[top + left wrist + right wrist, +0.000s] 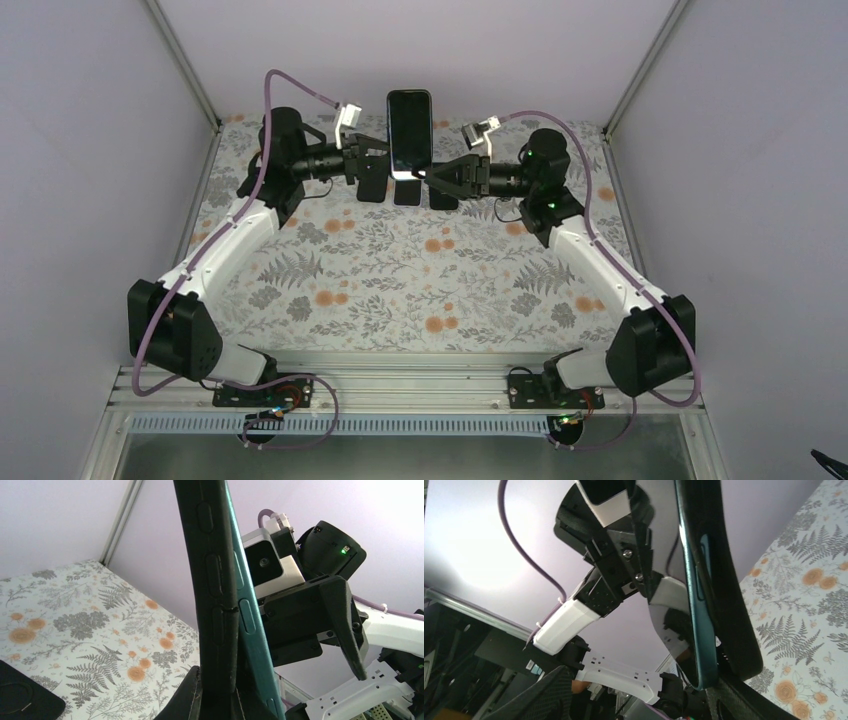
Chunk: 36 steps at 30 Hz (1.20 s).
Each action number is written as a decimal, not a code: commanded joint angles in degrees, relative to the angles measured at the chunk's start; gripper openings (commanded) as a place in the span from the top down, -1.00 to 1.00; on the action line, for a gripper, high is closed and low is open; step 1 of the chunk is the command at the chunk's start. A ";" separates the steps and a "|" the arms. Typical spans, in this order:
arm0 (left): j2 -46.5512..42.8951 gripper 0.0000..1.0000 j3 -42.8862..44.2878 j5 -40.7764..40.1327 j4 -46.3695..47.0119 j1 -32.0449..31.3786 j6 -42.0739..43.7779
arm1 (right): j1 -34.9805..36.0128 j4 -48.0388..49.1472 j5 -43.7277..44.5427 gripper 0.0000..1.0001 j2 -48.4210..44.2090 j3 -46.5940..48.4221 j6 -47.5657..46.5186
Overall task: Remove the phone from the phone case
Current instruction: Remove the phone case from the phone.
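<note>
A phone (410,120) in a black phone case stands upright above the far middle of the table, its dark screen facing the top camera. The left wrist view shows the case's black side (212,580) with its button bumps, and the phone's teal edge (250,625) standing slightly away from it. My left gripper (220,702) is shut on the case's lower part. My right gripper (639,700) is open. One finger (544,695) stands far to the left. The other finger (736,702) lies at the bottom corner of the teal phone (699,630) and the case (736,605).
A floral cloth (400,270) covers the table. Pale walls with metal corner posts (185,70) close in the sides and back. A flat black pad (25,700) lies on the cloth in the left wrist view. Both arms meet at the far middle.
</note>
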 commanded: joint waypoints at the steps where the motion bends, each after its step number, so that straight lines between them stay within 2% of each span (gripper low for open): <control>1: -0.29 0.95 2.43 1.40 1.81 -1.15 1.67 | 0.18 -2.94 4.75 -0.25 1.59 1.84 -1.98; 5: -0.32 0.95 1.97 1.29 1.09 -2.02 2.41 | 0.13 -3.71 5.61 -0.17 2.26 2.98 -2.86; 18: -0.22 0.95 0.15 1.66 -0.49 -4.66 4.84 | -0.44 -3.65 6.48 0.30 2.74 3.82 -2.51; 28: -1.13 0.95 -1.68 0.69 -3.96 -6.14 8.96 | -0.94 -3.59 6.64 0.42 2.68 4.15 -3.20; 36: -1.46 0.95 -2.07 -1.30 -5.93 -6.15 10.40 | -1.41 -3.64 6.95 0.84 2.37 3.88 -4.13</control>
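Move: The phone, still partly seated in its black case, is centred about 5 cm ahead of the right hand, 3 cm to its left and 3 cm higher. The left hand already grips the case's left edge, with the phone's middle some 4 cm to its right and 2 cm ahead. Far below, about 31 cm under the right hand and 23 cm ahead, lie the middle dark phone, 4 cm left, and the right dark phone, 5 cm right. Forward about 2.5 cm and slightly down, the right hand moves up along the phone's right side, then closes its part-open fingers nearly shut, pinching the phone's edge with one finger between phone and case. The left hand keeps its grip on the case and brings it rightward, then back and down, roughly 4.5 cm in all, to meet those fingers. ##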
